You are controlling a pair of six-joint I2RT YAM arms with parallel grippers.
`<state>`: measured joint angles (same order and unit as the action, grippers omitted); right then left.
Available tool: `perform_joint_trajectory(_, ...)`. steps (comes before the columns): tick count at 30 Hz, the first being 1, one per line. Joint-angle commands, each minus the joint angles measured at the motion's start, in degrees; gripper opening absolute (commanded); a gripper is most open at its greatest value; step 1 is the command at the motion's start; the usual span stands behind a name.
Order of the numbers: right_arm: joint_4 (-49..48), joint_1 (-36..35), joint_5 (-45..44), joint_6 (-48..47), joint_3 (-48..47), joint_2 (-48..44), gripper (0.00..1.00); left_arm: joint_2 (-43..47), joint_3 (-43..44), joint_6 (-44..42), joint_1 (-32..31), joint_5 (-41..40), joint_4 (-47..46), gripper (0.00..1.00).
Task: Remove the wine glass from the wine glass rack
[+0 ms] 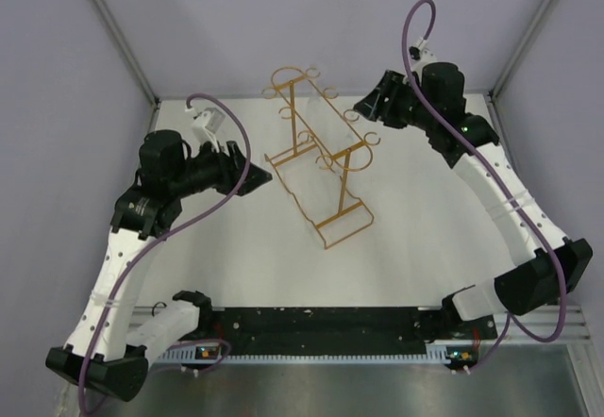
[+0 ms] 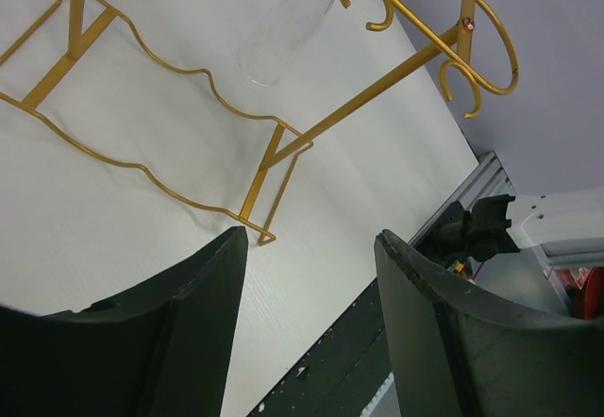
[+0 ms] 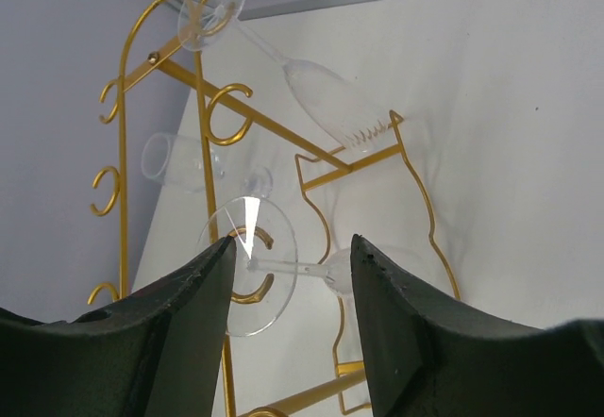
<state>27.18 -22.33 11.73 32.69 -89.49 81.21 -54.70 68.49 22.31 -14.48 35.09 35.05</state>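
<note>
The gold wire wine glass rack [image 1: 294, 115] stands in the middle of the white table, and also shows in the right wrist view [image 3: 274, 125] and the left wrist view [image 2: 359, 96]. A clear wine glass [image 3: 272, 292] hangs from a rack loop, its thin stem lying across the gap between my right fingers. My right gripper [image 3: 293, 247] is open at the rack's far right end [image 1: 363, 108], shut on nothing. My left gripper [image 1: 255, 176] is open and empty left of the rack, its jaws [image 2: 311, 233] over bare table.
One more clear glass hangs on the rack, and another stands upright on the table [image 3: 175, 162]. A glass bowl [image 2: 283, 30] shows above the rack base. Purple walls close in the back and sides. A black strip [image 1: 311, 323] runs along the near edge.
</note>
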Motion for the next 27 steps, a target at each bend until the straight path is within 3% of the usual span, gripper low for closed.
perform_joint_trajectory(1,-6.1,0.7,1.5,1.8,1.2,0.5,0.52,1.6,0.8,-2.2,0.2,0.2,0.1,0.62)
perform_joint_trajectory(5,-7.8,0.7,3.0,3.0,2.6,0.5,0.5,2.0,0.5,-2.7,0.2,0.1,0.5,0.62)
perform_joint_trajectory(15,-8.9,0.7,3.3,3.3,4.2,-0.8,0.3,1.8,-0.4,-2.8,0.2,-0.1,0.3,0.62)
perform_joint_trajectory(27,-8.7,0.7,2.6,2.6,4.2,-2.8,0.16,1.4,-0.6,-2.4,0.2,-0.2,-0.1,0.62)
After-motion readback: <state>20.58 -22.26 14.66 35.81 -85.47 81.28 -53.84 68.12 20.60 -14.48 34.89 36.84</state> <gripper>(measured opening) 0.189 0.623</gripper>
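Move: The wine glass to be taken hangs upside down by its foot on the rack's right side. Its middle lies about 2 cm ahead, 3 cm left and 9 cm below the right hand, with the foot close to finger height. A second hanging glass is about 12 cm ahead and 10 cm left, at like height; the rack's middle is 1 cm back, 7 cm left and some 15 cm lower. From the left hand, the target glass is about 14 cm ahead, 15 cm right and 7 cm down. The right fingers close from about half open to nearly shut around the near edge of the hanging glass's foot, one finger above it and one below. Before this the hand dips about 1.5 cm and edges 1 cm left towards the foot; it then eases back up about 1 cm as the fingers narrow, the wrist rolling barely 5 degrees. ##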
